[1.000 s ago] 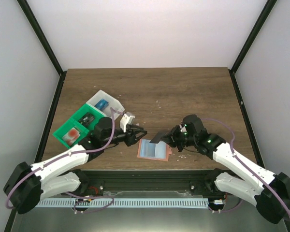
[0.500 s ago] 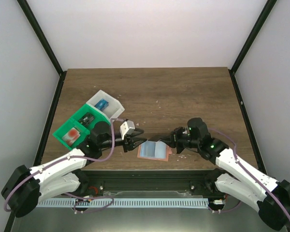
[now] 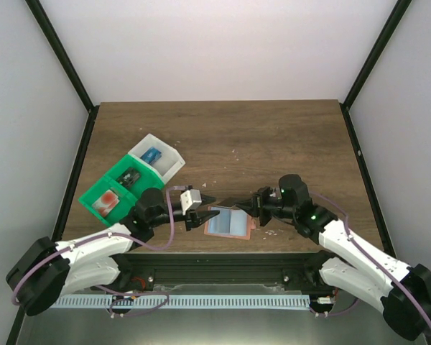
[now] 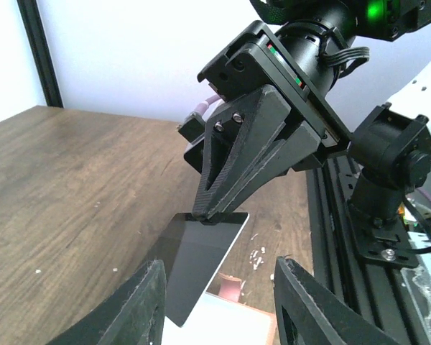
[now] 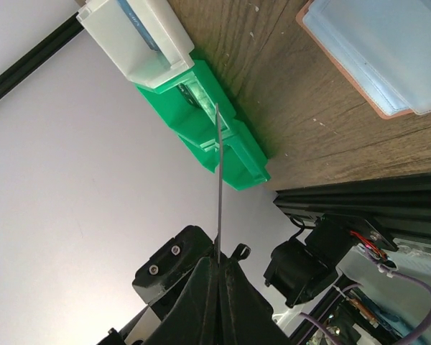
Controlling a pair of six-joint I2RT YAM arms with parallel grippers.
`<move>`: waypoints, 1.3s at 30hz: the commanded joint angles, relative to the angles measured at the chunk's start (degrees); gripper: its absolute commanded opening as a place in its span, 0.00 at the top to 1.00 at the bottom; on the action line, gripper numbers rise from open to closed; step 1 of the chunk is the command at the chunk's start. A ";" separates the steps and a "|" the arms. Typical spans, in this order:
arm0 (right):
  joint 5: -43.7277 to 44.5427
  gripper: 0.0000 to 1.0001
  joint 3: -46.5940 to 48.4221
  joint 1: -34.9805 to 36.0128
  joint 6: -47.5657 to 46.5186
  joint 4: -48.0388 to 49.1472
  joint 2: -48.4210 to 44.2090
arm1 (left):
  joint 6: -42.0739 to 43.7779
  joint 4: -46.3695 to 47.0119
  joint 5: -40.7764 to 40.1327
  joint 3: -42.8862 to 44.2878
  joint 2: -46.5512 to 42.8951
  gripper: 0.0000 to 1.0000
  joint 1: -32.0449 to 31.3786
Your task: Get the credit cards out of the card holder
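Note:
The light blue card holder (image 3: 228,223) with salmon edging lies flat near the table's front edge; it also shows as card holder (image 5: 388,50) and card holder (image 4: 262,325). My right gripper (image 3: 256,204) is shut on one short end of a dark credit card (image 3: 234,203), held in the air well above the holder and pointing left. The dark credit card (image 4: 200,260) reaches in between my left gripper's (image 4: 220,263) open fingers without touching them. Seen edge-on, the dark credit card (image 5: 218,180) rises from my right gripper (image 5: 219,260). My left gripper (image 3: 203,209) hovers at the holder's left edge.
A green tray (image 3: 100,188) and a white tray (image 3: 174,162) stand at the left. The white one holds a blue card (image 3: 152,154); the green one holds a red-and-white card (image 3: 109,200) and a darker item (image 3: 131,177). A metal rail runs along the near edge.
My left gripper has shifted slightly toward the table's front edge and opened wider. My right gripper has barely moved, and the dark card is now between the left fingers.

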 commanded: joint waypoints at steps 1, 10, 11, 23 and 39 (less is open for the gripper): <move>-0.90 1.00 0.60 -0.35 0.83 1.93 0.71 | 5.60 3.72 -1.58 -1.12 0.04 0.58 -0.53; -3.87 0.99 1.52 -0.33 -0.09 4.00 3.23 | 12.97 -1.03 -5.82 -0.12 0.40 0.60 -4.09; -4.21 0.99 1.48 -0.35 -0.09 4.15 3.30 | 13.73 -2.96 -6.96 0.32 0.65 0.60 -4.90; -5.83 0.99 0.33 -0.35 -0.82 5.54 3.29 | 14.87 -5.08 -15.48 1.50 0.58 0.95 -6.01; -1.88 0.31 -4.67 -0.44 -12.38 8.61 2.11 | -1.24 -12.83 -31.19 2.38 -6.81 1.00 -4.40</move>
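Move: The black card is still pinched in my right fingers, its middle about 3 cm left and 1 cm forward of that hand and slightly below. My open left fingers wait some 8 cm left and 2 cm forward of the right hand. From the left hand the card's middle is about 5 cm right, 1 cm back and 1 cm down; the card holder is roughly 5 cm right, 5 cm back and 14 cm down. I sink my left hand about 2 cm, easing slightly back and right, and shut its fingers on the card's free end while my right hand feeds it some 1 cm to the left. Only then do I open the right fingers and let go; the left hand carries the card off forward and left, about 4 cm and rising a little, swinging counter-clockwise some 15 degrees. ##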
